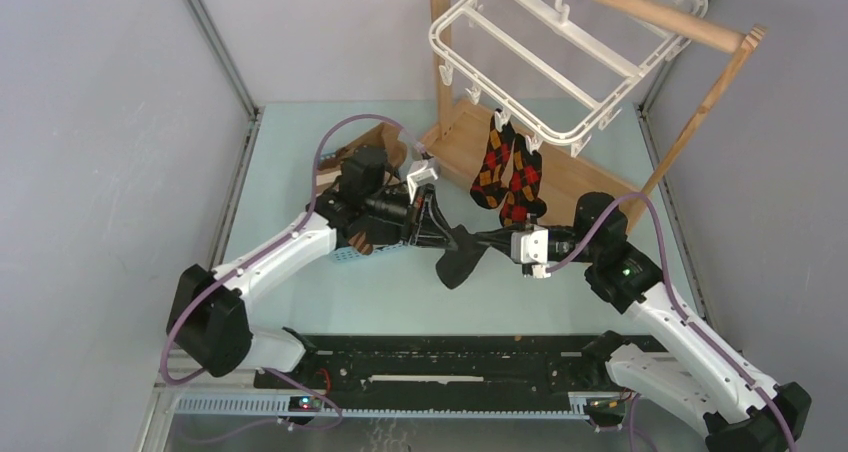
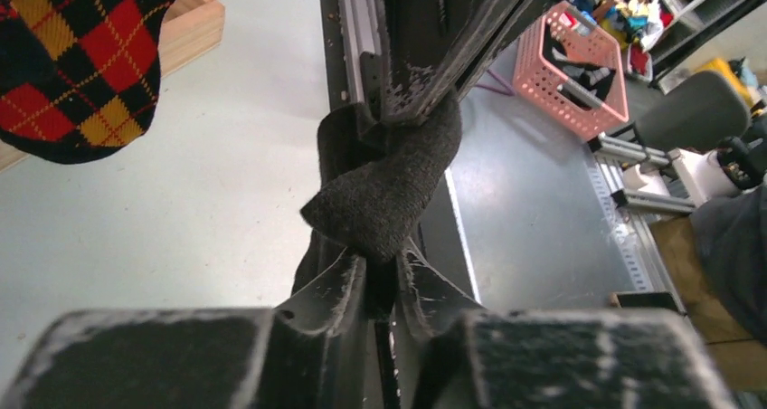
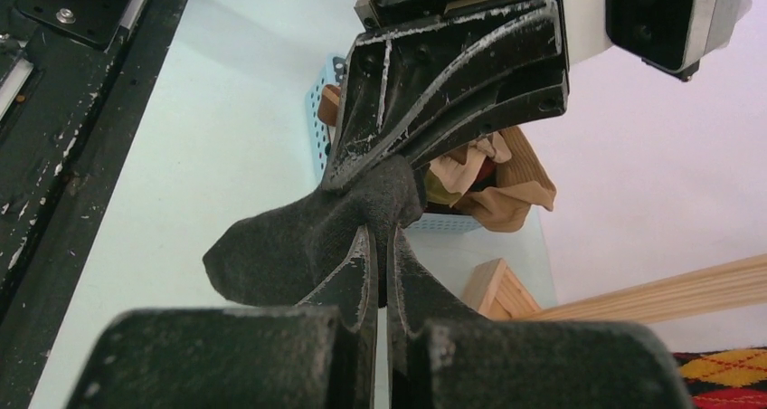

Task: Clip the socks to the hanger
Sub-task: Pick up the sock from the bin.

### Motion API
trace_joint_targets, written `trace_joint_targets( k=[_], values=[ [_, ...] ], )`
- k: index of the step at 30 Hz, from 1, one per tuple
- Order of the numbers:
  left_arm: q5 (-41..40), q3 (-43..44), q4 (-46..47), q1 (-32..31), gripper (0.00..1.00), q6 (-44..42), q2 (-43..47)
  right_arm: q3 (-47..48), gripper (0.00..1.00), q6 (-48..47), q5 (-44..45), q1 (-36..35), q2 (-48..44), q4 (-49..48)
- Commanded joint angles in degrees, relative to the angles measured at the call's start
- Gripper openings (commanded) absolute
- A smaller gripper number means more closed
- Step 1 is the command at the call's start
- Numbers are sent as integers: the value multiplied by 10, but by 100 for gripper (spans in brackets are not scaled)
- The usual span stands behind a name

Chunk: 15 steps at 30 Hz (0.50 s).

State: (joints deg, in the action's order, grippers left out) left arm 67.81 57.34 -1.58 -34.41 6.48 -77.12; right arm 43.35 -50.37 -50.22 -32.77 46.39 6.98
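Note:
A plain black sock (image 1: pixel 460 260) hangs above the table between my two grippers. In the top view my left gripper (image 1: pixel 450 234) is shut on its left end and my right gripper (image 1: pixel 484 240) is shut on its right end. The left wrist view has the sock (image 2: pixel 384 192) bunched between the left gripper (image 2: pixel 395 269) and the right arm's fingers (image 2: pixel 434 56) above. The right wrist view has the sock (image 3: pixel 298 242) pinched in the right gripper (image 3: pixel 381 246). Two argyle socks (image 1: pixel 508 177) hang clipped to the white hanger (image 1: pixel 545 72).
The hanger hangs from the round rail of a tan wooden stand (image 1: pixel 650 17) at the back right, its base (image 1: pixel 560 167) on the table. A small blue basket (image 1: pixel 350 255) with brown socks (image 3: pixel 493 196) sits under the left arm.

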Motion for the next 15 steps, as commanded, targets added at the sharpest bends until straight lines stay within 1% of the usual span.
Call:
trace_joint_targets(
  k=[1,2,3,5,8,10,12,13,15],
  values=[
    [-11,48,-34,-2,12,-28,-4,26,0,-15,4,-5,-2,0],
    [-33,52,-51,-2,9,-49,1,28,1,-16,5,-5,-3,10],
    [-71,54,-68,-2,8,-77,8,31,6,-13,7,-4,-5,23],
    [-168,50,-86,-3,7,-121,32,34,26,32,12,10,-11,26],
    [-319,28,-93,-21,7,-216,83,34,46,127,-29,66,-21,27],
    [-375,6,-76,-41,0,-285,114,34,65,159,-63,91,-28,43],
    [-415,-31,-19,-62,0,-325,143,34,75,173,-86,100,-32,57],
    [-423,-44,7,-67,0,-342,152,34,77,193,-84,99,-32,57],
    [-433,-55,43,-75,0,-368,160,34,82,271,-64,96,-26,18]
  ],
)
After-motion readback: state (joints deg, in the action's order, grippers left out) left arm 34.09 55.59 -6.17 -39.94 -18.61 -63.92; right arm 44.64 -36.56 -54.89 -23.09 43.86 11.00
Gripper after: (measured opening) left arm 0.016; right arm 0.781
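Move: The grey sock hangs from the right hand's shut fingertips, between the two grippers. Its middle lies about 3 cm back, 2 cm right and 3 cm below the left hand point, and about 4 cm back, 3 cm left and 3 cm below the right one. From the left hand, the clipped argyle socks hang some 11 cm ahead and 10 cm right, about level, and the sock bin sits about 7 cm ahead, 16 cm left and 18 cm lower. The left fingers, nearly shut with the grey sock between them, close fully and pinch it; then the right fingers open wide, let go and back off about 3 cm to the right. The left hand dips slightly, carries the sock about 5 cm forward towards the hanging argyle socks, then rises, rolling some 35 degrees and swinging its fingertips about 20 degrees counter-clockwise. ##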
